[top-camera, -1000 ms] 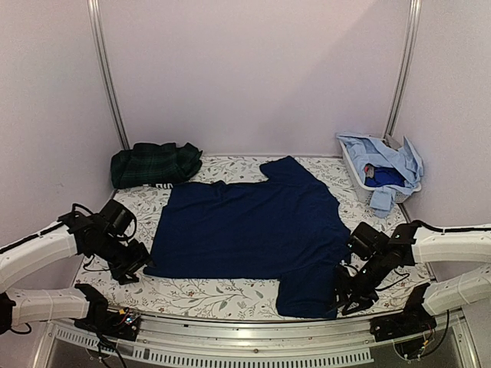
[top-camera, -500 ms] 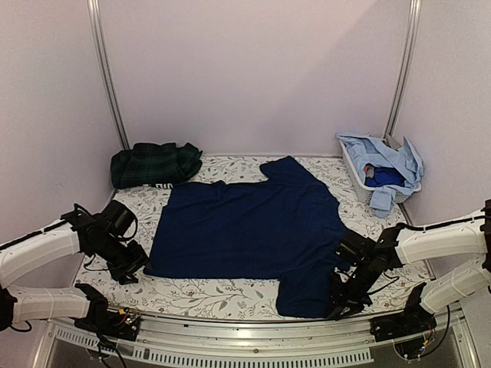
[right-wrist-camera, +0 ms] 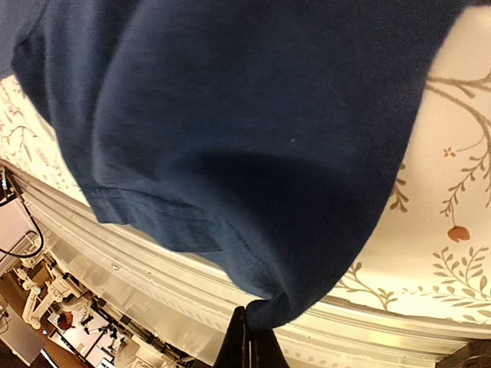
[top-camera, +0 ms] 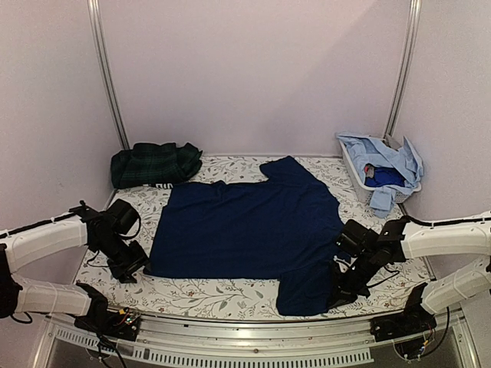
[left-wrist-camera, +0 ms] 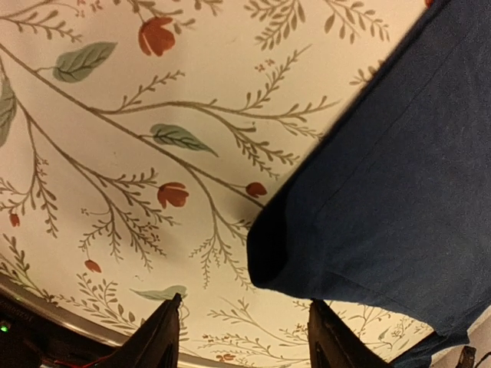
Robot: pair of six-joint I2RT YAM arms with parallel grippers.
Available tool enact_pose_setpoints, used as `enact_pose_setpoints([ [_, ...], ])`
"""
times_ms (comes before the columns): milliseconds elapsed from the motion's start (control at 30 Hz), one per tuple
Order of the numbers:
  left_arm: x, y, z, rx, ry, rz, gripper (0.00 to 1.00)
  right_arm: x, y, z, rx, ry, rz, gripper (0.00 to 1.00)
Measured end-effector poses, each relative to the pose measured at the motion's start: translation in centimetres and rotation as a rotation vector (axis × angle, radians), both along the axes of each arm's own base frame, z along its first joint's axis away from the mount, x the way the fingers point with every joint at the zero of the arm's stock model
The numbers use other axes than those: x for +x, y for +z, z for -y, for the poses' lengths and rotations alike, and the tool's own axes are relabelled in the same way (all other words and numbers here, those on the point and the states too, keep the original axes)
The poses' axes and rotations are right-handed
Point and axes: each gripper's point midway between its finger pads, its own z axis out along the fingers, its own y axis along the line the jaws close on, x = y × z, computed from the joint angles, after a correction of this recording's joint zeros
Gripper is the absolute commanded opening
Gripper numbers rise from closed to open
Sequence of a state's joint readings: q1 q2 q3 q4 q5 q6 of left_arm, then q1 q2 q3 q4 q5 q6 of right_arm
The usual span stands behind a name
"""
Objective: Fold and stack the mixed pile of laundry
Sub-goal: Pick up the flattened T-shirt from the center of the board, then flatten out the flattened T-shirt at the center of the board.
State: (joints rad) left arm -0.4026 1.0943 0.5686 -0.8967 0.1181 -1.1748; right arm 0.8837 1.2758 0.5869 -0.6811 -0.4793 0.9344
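A navy blue T-shirt (top-camera: 253, 226) lies spread flat on the floral sheet (top-camera: 222, 291), one sleeve toward the front edge. My right gripper (top-camera: 338, 294) sits at that sleeve's right corner. In the right wrist view the right gripper (right-wrist-camera: 249, 316) is shut, with a fold of the sleeve's hem (right-wrist-camera: 307, 303) pinched at its tips. My left gripper (top-camera: 127, 268) hovers by the shirt's front left corner. Seen from the left wrist, the left gripper (left-wrist-camera: 244, 303) is open, and the shirt corner (left-wrist-camera: 284, 253) lies just ahead of the fingers, apart from them.
A folded dark green plaid piece (top-camera: 153, 163) rests at the back left. At the back right, a white basket (top-camera: 357, 180) holds light blue shirts (top-camera: 395, 161) that spill over its rim. The table's front rail (top-camera: 245, 337) runs close below both grippers.
My right gripper slid left onto the sleeve corner and closed on it. My left gripper narrowed a little and stayed near the shirt's front left corner.
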Motion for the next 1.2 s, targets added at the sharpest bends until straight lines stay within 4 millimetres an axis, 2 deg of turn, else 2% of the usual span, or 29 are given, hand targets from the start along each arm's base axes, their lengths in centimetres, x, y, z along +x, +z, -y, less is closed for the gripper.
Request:
enact_pose_setpoints([
  [167,0.7,-0.1,-0.2,0.009,0.005,0.0,0.53,0.7,1.6,-0.6,0.038,0.002,0.047,0.0],
  [267,1.2,-0.5,-0.1,0.011,0.0,-0.013,0.45,0.8,1.7,-0.5,0.029,0.003,0.056,0.0],
  [333,1.4,-1.0,0.1,0.015,-0.013,-0.03,0.32,1.0,1.8,-0.4,0.025,0.002,0.063,0.0],
  [433,1.7,-1.7,0.3,0.011,-0.036,-0.051,0.02,1.3,2.2,-0.5,0.029,-0.002,0.086,0.0],
  [567,2.1,-1.6,1.0,-0.021,-0.049,-0.042,0.0,2.3,4.1,-0.7,0.052,-0.015,0.153,0.0],
  [633,2.9,-0.8,1.5,-0.043,-0.06,-0.012,0.0,3.5,6.3,-1.2,0.083,-0.03,0.218,0.0],
  [700,4.5,1.1,2.1,-0.065,-0.071,0.058,0.0,5.3,9.3,-1.8,0.122,-0.053,0.299,0.0],
  [733,5.8,2.6,2.6,-0.079,-0.08,0.109,0.0,6.8,11.5,-2.0,0.149,-0.076,0.355,0.0],
  [800,9.4,7.3,3.8,-0.116,-0.1,0.26,0.0,10.2,15.9,-2.0,0.196,-0.128,0.48,0.0],
  [833,10.8,9.3,4.3,-0.129,-0.109,0.321,0.0,12.3,18.8,-1.5,0.216,-0.165,0.556,0.0],
  [933,16.3,19.4,6.0,-0.184,-0.141,0.611,0.0,18.0,27.6,0.6,0.251,-0.256,0.801,0.0],
  [1000,18.8,26.0,6.8,-0.209,-0.171,0.787,0.0,21.3,34.5,2.1,0.256,-0.289,0.989,0.0],
  [1100,21.2,35.0,7.8,-0.232,-0.222,1.013,0.0,24.0,44.2,3.1,0.268,-0.281,1.252,0.0],
  [1200,22.6,42.9,8.5,-0.244,-0.273,1.216,0.0,25.1,53.3,3.9,0.288,-0.277,1.522,0.0],
])
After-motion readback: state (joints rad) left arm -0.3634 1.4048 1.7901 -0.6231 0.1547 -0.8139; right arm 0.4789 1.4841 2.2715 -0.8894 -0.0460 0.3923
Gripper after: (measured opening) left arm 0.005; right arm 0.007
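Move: The T-shirt's near-left corner lies just off the left hand, roughly 2 cm ahead, 1 cm to its right and 2 cm below its open fingers; the plaid stack sits about 33 cm straight ahead of that hand, at about its height. The right hand already pinches the T-shirt's near-right corner. From the right hand, the T-shirt's middle lies some 20 cm ahead, 24 cm left and 3 cm below, and the laundry basket about 35 cm ahead, 21 cm right and 4 cm above. The T-shirt's near-left corner is pinched as the left hand eases about 2 cm forward and down and shuts, while the right hand keeps its corner and creeps up slightly. Then both sweep it fast up and forward over the board, the right about 50 cm up, the left slightly less and drifting right, wrists tipping up from pointing down towards pointing forward. ##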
